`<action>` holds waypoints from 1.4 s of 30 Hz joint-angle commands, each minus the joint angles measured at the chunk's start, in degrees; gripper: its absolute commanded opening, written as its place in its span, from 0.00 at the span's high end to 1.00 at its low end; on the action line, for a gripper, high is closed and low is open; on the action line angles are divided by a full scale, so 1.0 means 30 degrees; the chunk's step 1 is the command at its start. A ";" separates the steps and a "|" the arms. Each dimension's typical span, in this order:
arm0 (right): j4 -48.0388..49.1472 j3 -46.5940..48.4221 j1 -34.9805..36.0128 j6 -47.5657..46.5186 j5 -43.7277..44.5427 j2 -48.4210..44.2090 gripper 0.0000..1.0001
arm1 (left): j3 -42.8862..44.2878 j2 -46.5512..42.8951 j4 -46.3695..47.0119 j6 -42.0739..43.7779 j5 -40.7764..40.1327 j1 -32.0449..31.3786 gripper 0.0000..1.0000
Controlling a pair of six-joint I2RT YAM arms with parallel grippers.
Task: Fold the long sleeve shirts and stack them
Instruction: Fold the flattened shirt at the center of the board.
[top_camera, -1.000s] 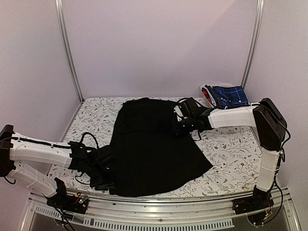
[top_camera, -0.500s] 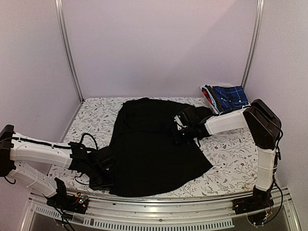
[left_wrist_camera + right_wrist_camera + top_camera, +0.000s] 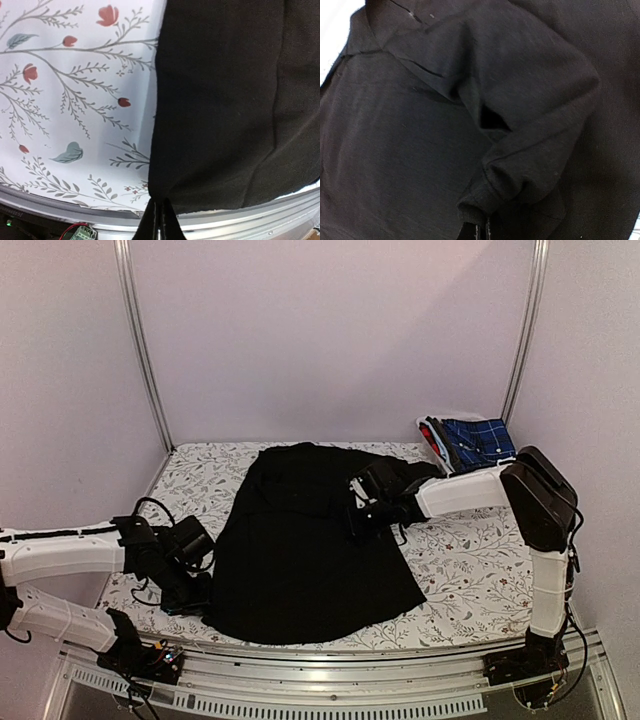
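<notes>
A large plain black long sleeve shirt (image 3: 310,540) lies spread over the middle of the flowered table (image 3: 470,560). At its near left hem corner my left gripper (image 3: 200,597) is shut; the left wrist view has the closed fingers (image 3: 160,215) pinching that corner of the black cloth (image 3: 225,100) close to the table's front rail. My right gripper (image 3: 356,517) hangs over the shirt's right half. It is shut (image 3: 481,229) on the ribbed cuff of a sleeve (image 3: 520,150), which drapes bunched over the shirt's body.
Folded clothes, a blue plaid piece (image 3: 478,438) uppermost, sit stacked at the table's back right corner. A metal rail (image 3: 330,680) runs along the front edge. Upright frame posts (image 3: 140,340) stand at the back corners.
My left gripper closed on the hem corner and drew it left, shifting the shirt's lower edge leftward. The right gripper carried the sleeve cuff left, further over the shirt.
</notes>
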 commanded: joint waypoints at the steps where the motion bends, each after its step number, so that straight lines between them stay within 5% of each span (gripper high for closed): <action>1: -0.1739 0.3123 -0.0065 -0.0914 0.0980 -0.0222 1.00 | 0.1451 0.0526 -0.0264 0.2317 0.1006 0.0197 1.00; 17: -0.1654 1.4267 -0.1580 -0.7516 0.3830 0.1443 1.00 | 0.7022 0.5395 0.2174 0.7518 0.3496 -0.1953 1.00; 31: -0.1185 1.4965 -0.3475 -0.8284 0.3602 0.1394 1.00 | 1.0470 1.1090 0.3962 0.9958 0.6808 -0.3409 1.00; 42: -0.1974 1.3240 -0.3449 -0.7380 0.1175 0.0534 1.00 | 0.9048 1.0781 0.4094 0.9558 0.7289 -0.3595 1.00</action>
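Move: Both hands are already shut on the shirt. From the left hand, at its lower left corner, the shirt's lower middle lies about 22 cm right and 1 cm ahead, 4 cm below; the lower right corner is some 48 cm right and 4 cm ahead. From the right hand, holding the folded-over left sleeve's end, the shirt's far edge is about 30 cm ahead and 6 cm left, the right sleeve 20 cm ahead and 16 cm right, the basket roughly 22 cm ahead and 33 cm right. Up and forward goes the right hand, hoisting the pinched sleeve end nearly 30 cm in a quick sweep and some 18 cm outward, the wrist tipping up about 40 degrees. Meanwhile the left hand carries its corner in a low arc to the right, over the shirt's lower middle, rising a few centimetres then sinking again, while turning clockwise. Both keep their grip. ##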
